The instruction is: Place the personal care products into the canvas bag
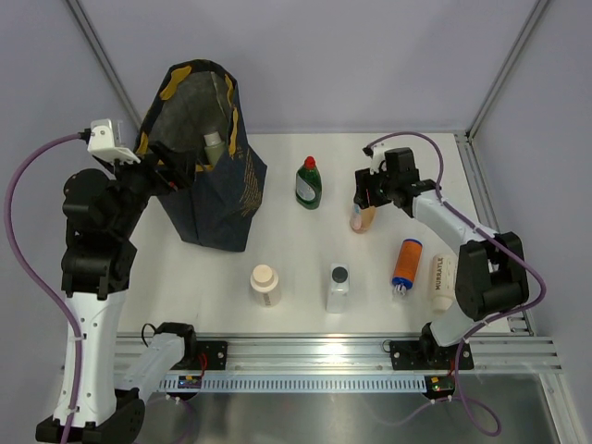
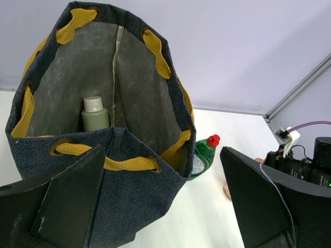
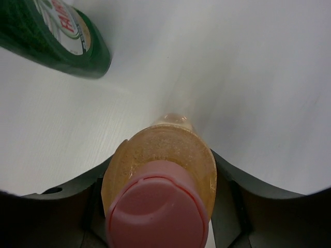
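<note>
The canvas bag (image 1: 217, 199) stands open at the back left, with a grey-green bottle (image 1: 214, 148) upright inside it. My left gripper (image 1: 171, 176) is open at the bag's left rim; in the left wrist view the bag's near wall (image 2: 139, 206) lies between its wide-apart fingers (image 2: 67, 201). My right gripper (image 1: 366, 196) is shut on the peach bottle with the pink cap (image 1: 362, 219), which stands on the table. The right wrist view shows that bottle (image 3: 165, 150) squeezed between both fingers. The green bottle with the red cap (image 1: 309, 183) stands beside the bag.
An orange bottle with a blue cap (image 1: 406, 264) and a cream tube (image 1: 442, 282) lie at the right. A whitish bottle (image 1: 265, 285) and a clear bottle with a dark cap (image 1: 339, 287) stand at the front middle. A metal frame rail (image 1: 476, 185) runs along the right edge.
</note>
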Available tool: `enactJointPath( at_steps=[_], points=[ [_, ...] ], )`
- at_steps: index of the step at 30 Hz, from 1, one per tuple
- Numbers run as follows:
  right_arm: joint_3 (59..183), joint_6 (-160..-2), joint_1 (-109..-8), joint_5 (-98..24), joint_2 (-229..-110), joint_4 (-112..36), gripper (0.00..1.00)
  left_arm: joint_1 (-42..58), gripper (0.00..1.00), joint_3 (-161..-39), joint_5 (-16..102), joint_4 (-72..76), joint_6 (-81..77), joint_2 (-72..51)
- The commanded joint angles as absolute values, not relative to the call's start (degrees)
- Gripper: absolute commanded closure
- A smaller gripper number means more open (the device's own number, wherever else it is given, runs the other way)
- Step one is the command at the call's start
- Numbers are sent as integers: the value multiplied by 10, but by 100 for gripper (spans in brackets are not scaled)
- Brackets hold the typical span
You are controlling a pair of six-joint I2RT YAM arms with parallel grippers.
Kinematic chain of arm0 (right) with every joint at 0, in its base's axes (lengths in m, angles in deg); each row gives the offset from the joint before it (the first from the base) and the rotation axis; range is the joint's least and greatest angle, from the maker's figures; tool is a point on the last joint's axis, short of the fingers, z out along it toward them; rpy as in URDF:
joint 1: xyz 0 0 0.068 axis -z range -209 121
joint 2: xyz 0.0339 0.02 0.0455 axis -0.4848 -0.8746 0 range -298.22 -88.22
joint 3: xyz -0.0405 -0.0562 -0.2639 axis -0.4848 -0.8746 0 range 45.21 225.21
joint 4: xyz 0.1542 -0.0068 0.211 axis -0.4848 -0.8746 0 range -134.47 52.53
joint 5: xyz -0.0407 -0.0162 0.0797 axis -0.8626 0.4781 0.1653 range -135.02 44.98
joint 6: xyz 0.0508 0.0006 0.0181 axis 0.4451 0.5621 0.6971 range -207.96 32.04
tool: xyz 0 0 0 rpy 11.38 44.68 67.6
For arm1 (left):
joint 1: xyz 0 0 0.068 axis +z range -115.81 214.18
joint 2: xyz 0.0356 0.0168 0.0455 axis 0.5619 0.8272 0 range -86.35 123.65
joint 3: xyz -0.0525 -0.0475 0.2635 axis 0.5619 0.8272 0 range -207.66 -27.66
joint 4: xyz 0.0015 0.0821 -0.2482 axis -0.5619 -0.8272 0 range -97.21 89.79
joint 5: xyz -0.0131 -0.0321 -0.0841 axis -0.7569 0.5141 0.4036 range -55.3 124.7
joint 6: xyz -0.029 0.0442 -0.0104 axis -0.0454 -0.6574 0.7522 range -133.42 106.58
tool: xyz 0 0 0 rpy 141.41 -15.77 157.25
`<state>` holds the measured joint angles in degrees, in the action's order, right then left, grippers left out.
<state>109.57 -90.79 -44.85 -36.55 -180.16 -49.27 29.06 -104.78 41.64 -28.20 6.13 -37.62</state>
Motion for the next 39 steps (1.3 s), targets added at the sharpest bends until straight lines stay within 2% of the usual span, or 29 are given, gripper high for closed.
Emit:
enactJointPath(
  at_steps=[1,7,14,19,20,21,24,29,32,35,39],
  points=[
    [1186,-953,-437,-242,-1738,-559,100,294,1,-1045,434,-281,49,-387],
    [1303,-990,-430,-67,-1714,-650,100,294,1,-1024,434,-284,50,-417],
    [1490,-883,-459,-16,-1770,-654,100,294,1,-1000,427,-286,41,-449],
    [1738,-793,-508,-7,-1873,-635,100,294,1,-996,423,-288,32,-464],
    [1792,-769,-518,-8,-1930,-637,100,294,1,-996,423,-288,31,-466],
    [1902,-755,-538,-11,-1959,-638,100,294,1,-996,421,-288,31,-473],
    [2077,-717,-578,-44,-2077,-604,100,294,1,-995,413,-295,30,-486],
    [2004,-733,-650,-150,-2110,-397,100,294,1,-976,395,-304,38,-517],
    [2102,-745,-689,-197,-2184,-343,100,294,1,-970,383,-313,42,-529],
    [2050,-786,-716,-222,-2179,-297,100,294,1,-973,373,-325,40,-530],
    [2066,-821,-725,-232,-2209,-314,100,294,1,-964,367,-325,42,-535]
  ],
)
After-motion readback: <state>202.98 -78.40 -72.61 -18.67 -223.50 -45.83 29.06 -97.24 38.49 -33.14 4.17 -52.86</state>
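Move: The right hand already has the pink-capped bottle gripped; the canvas bag's mouth lies about 43 cm to its left, practically level with it in reach and some 26 cm higher. The green bottle stands about 13 cm left and 4 cm farther out, the orange bottle lies 9 cm right and 13 cm back. From the open, empty left hand the bag mouth is about 17 cm straight ahead, 6 cm lower. Right hand lifts the pink-capped bottle some 40 cm, swings left, then dips to the bag mouth; left hand retreats. ##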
